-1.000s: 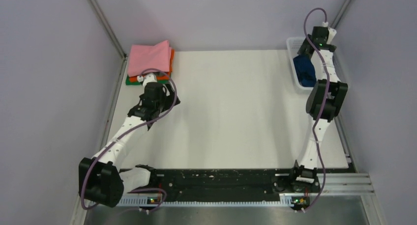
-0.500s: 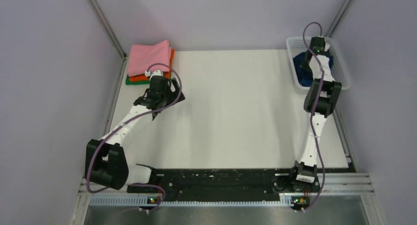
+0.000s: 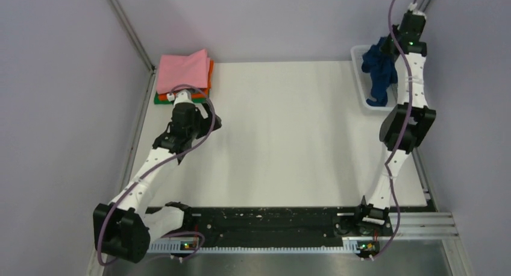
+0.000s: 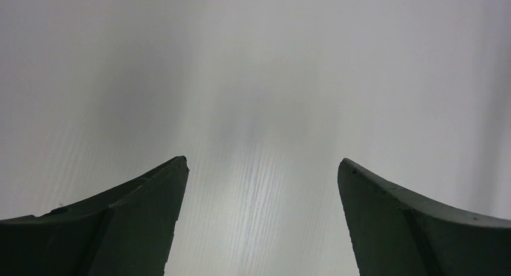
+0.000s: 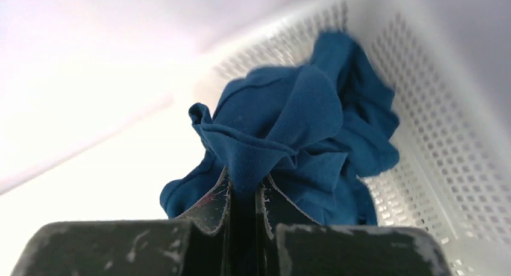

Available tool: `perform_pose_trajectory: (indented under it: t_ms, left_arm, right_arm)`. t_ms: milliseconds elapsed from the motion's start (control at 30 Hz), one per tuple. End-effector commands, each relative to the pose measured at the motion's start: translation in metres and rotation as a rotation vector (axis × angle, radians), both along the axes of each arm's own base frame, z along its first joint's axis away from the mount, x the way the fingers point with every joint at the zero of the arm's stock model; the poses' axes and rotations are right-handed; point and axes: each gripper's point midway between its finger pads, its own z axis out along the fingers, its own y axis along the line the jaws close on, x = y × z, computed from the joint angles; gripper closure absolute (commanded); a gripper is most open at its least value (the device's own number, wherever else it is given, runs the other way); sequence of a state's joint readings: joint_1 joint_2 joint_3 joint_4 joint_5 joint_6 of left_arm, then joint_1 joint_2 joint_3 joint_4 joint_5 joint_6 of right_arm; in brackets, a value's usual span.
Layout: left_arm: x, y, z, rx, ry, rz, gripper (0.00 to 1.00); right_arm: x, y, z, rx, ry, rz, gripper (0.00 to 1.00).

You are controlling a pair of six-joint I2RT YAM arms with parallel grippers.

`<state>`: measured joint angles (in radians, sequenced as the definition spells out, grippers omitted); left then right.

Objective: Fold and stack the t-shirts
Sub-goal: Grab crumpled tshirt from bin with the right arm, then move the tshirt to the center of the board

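A dark blue t-shirt hangs bunched from my right gripper, lifted above the white mesh basket at the back right. In the right wrist view the jaws are shut on a fold of the blue t-shirt, right gripper. A folded stack of t-shirts sits at the back left: pink on top, orange under it, green at the bottom. My left gripper is open over bare white table near that stack, left gripper, holding nothing.
The white table top stretches between the two arms. Purple walls close the back and sides. The basket wall stands close behind the hanging shirt. A black rail runs along the near edge.
My right gripper closed on the blue t-shirt in the basket and lifted it up. The left arm swung slightly near the folded stack, still open.
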<state>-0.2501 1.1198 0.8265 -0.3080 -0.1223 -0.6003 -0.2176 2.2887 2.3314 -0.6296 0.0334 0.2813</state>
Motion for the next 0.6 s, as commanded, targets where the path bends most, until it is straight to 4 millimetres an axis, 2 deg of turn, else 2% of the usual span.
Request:
perform_pose_trajectory:
  t_ms: [0,133,200,300,367,433,533,567]
  left_arm:
    - [-0.01,0.01,0.014,-0.014,-0.083,0.038,0.01]
    - [-0.024,0.02,0.021,-0.014,-0.116,0.077,0.01]
    - [-0.031,0.026,0.023,-0.013,-0.129,0.105,0.01]
    - [-0.042,0.037,0.027,-0.022,-0.143,0.167,0.01]
    - [-0.048,0.038,0.031,-0.03,-0.156,0.172,0.01]
    - [-0.052,0.041,0.035,-0.034,-0.168,0.181,0.01]
    - [-0.059,0.046,0.036,-0.043,-0.165,0.217,0.01]
    - [-0.06,0.046,0.034,-0.045,-0.161,0.218,0.01]
  right_arm:
    - [-0.039,0.083,0.217,-0.048,-0.447,0.217,1.0]
    - [-0.077,0.178,0.279,-0.016,-0.584,0.463,1.0]
    - [-0.1,0.225,0.304,0.005,-0.651,0.584,1.0]
    - [-0.125,0.274,0.31,0.04,-0.684,0.708,1.0]
    - [-0.141,0.303,0.295,0.081,-0.648,0.809,1.0]
    - [-0.156,0.326,0.272,0.12,-0.596,0.892,1.0]
    - [-0.178,0.349,0.216,0.167,-0.494,0.982,1.0]
    - [-0.185,0.355,0.189,0.192,-0.458,1.005,1.0]
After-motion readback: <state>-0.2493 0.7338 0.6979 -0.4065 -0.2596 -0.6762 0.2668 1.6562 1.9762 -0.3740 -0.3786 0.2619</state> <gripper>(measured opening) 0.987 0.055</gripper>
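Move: The right hand already grips the blue t-shirt, whose middle hangs about 10 cm below it, 6 back and 4 left. The open middle of the table, where it is headed, lies roughly 50 cm left, 23 back and 21 below; the bin's middle is some 15 cm below, 3 back and 2 right. From the left hand that table middle is about 28 cm right, 4 ahead and 17 below. Gripping the t-shirt, the right hand sweeps left about 33 cm and up towards mid-table, drawing back; left hand retreats. ##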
